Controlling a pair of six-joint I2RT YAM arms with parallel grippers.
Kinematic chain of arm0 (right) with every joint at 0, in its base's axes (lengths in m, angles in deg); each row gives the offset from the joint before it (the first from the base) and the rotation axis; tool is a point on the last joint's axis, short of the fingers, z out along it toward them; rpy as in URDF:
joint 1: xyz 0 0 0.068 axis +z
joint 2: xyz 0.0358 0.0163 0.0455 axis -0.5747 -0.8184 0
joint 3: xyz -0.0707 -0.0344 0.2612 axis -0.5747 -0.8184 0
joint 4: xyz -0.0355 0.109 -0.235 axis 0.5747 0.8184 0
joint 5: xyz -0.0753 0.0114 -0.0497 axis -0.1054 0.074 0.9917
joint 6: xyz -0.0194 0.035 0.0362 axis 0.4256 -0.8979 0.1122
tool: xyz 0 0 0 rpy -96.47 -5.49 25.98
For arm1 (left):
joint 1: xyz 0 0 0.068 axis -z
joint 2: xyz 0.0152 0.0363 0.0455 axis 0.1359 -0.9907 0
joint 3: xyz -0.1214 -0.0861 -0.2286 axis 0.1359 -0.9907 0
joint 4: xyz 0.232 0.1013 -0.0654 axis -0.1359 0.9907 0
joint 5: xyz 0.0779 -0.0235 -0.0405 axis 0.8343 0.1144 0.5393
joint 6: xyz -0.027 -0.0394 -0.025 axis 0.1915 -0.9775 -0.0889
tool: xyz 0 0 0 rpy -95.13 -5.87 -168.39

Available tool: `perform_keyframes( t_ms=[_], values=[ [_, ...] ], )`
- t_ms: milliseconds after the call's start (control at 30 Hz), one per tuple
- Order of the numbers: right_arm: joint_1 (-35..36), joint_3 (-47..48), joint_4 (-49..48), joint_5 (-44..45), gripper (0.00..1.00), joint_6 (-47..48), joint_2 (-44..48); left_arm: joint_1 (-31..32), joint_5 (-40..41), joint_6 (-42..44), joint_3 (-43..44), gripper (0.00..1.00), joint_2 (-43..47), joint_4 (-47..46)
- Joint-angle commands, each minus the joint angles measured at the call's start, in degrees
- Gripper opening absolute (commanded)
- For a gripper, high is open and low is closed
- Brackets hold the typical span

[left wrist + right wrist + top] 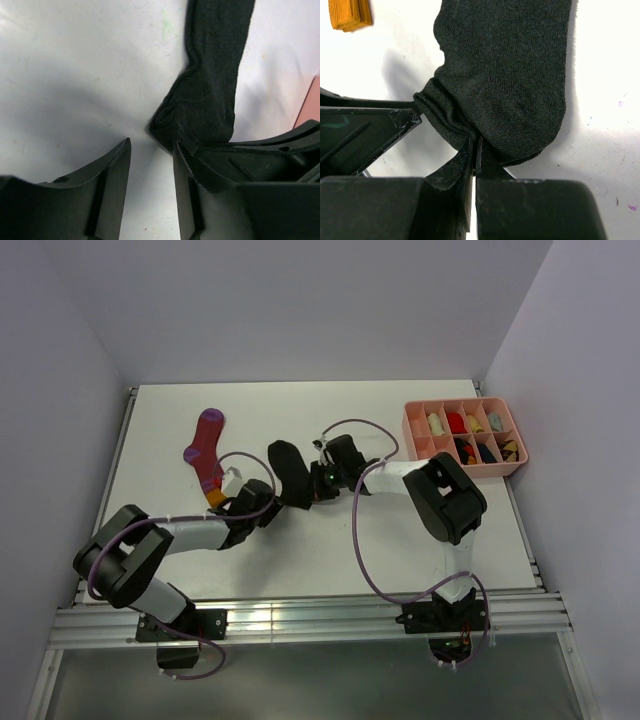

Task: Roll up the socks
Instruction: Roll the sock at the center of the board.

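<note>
A black sock lies on the white table between my two grippers. My right gripper is shut on a bunched fold at that sock's near end. The left gripper stands open, with only bare table between its fingers. The black sock's end lies just ahead of its right fingertip. In the top view the left gripper sits at the sock's lower left and the right gripper at its right. A magenta sock with an orange cuff lies to the left.
A pink compartment tray holding several rolled socks stands at the back right. Its edge shows at the right of the left wrist view. The left arm's finger shows beside the right gripper.
</note>
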Motion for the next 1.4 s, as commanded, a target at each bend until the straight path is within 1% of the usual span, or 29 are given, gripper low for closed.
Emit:
perform_keyframes(
  t_ms=[0,200,333,800,967,1033,1067,1100,1200,1233,1267,1300,1367],
  values=[
    [0.6,-1.9,1.7,5.0,0.0,-0.5,0.1,0.4,0.6,-6.1,2.1,0.43,-0.3,4.3],
    [0.9,-2.0,1.0,4.9,0.0,-1.0,0.0,0.6,-0.3,-7.1,2.4,0.42,-4.0,2.1],
    [0.9,-2.1,0.9,4.5,0.0,-1.5,0.0,0.6,0.9,-7.4,2.4,0.41,-5.3,1.0],
    [2.0,-2.3,0.1,2.1,0.0,-3.3,0.5,0.5,2.0,-8.1,5.5,0.29,-11.3,5.1],
    [2.4,-2.4,-0.1,1.4,0.0,-3.7,0.2,0.4,2.2,-7.4,6.8,0.18,-14.5,7.6],
    [2.6,-2.6,-0.1,1.2,0.0,-3.8,0.4,0.5,2.1,-6.9,7.5,0.1,-15.1,8.2],
    [2.6,-2.6,0.0,1.2,0.0,-3.8,0.8,0.4,2.1,-6.2,7.7,0.03,-15.6,8.9],
    [2.7,-2.7,0.0,1.4,0.01,-3.5,0.9,0.4,2.3,-5.8,8.4,0.0,-15.7,9.5],
    [2.9,-3.6,-0.4,1.8,0.05,-2.7,2.4,0.3,3.2,-3.3,10.3,0.0,-15.7,12.2],
    [3.0,-3.9,-0.6,2.0,0.11,-2.4,3.0,0.4,3.6,-2.0,11.0,0.0,-15.6,13.3],
    [3.1,-4.3,-1.3,2.4,0.14,-2.1,3.7,0.3,4.4,-1.2,11.7,0.0,-15.1,14.2],
    [3.2,-5.2,-1.7,3.1,0.2,-1.0,5.6,0.3,4.7,-0.4,13.1,0.0,-15.0,17.2],
    [3.5,-6.1,-2.4,5.8,0.26,0.5,7.4,0.3,5.7,1.9,14.6,0.0,-14.5,19.4]
  ],
)
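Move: The near left corner of the black sock's rolled edge is about 4 cm ahead of the left hand, 3 cm to its right and 1 cm lower. The black sock's middle lies roughly 8 cm ahead and 3 cm right, and the burgundy sock's middle some 12 cm ahead and 17 cm left, both about 2 cm lower. From the right hand, already pinching that edge, the corner is around 5 cm left and 2 cm back. Bring the left gripper about 4 cm forward and some 3 cm to the right, sinking about 1 cm, onto the rolled corner, closing the half-open fingers on the way until they pinch it. Keep the right grip in place until the left one has shut, then start opening the right fingers and ease them back about 1 cm. ##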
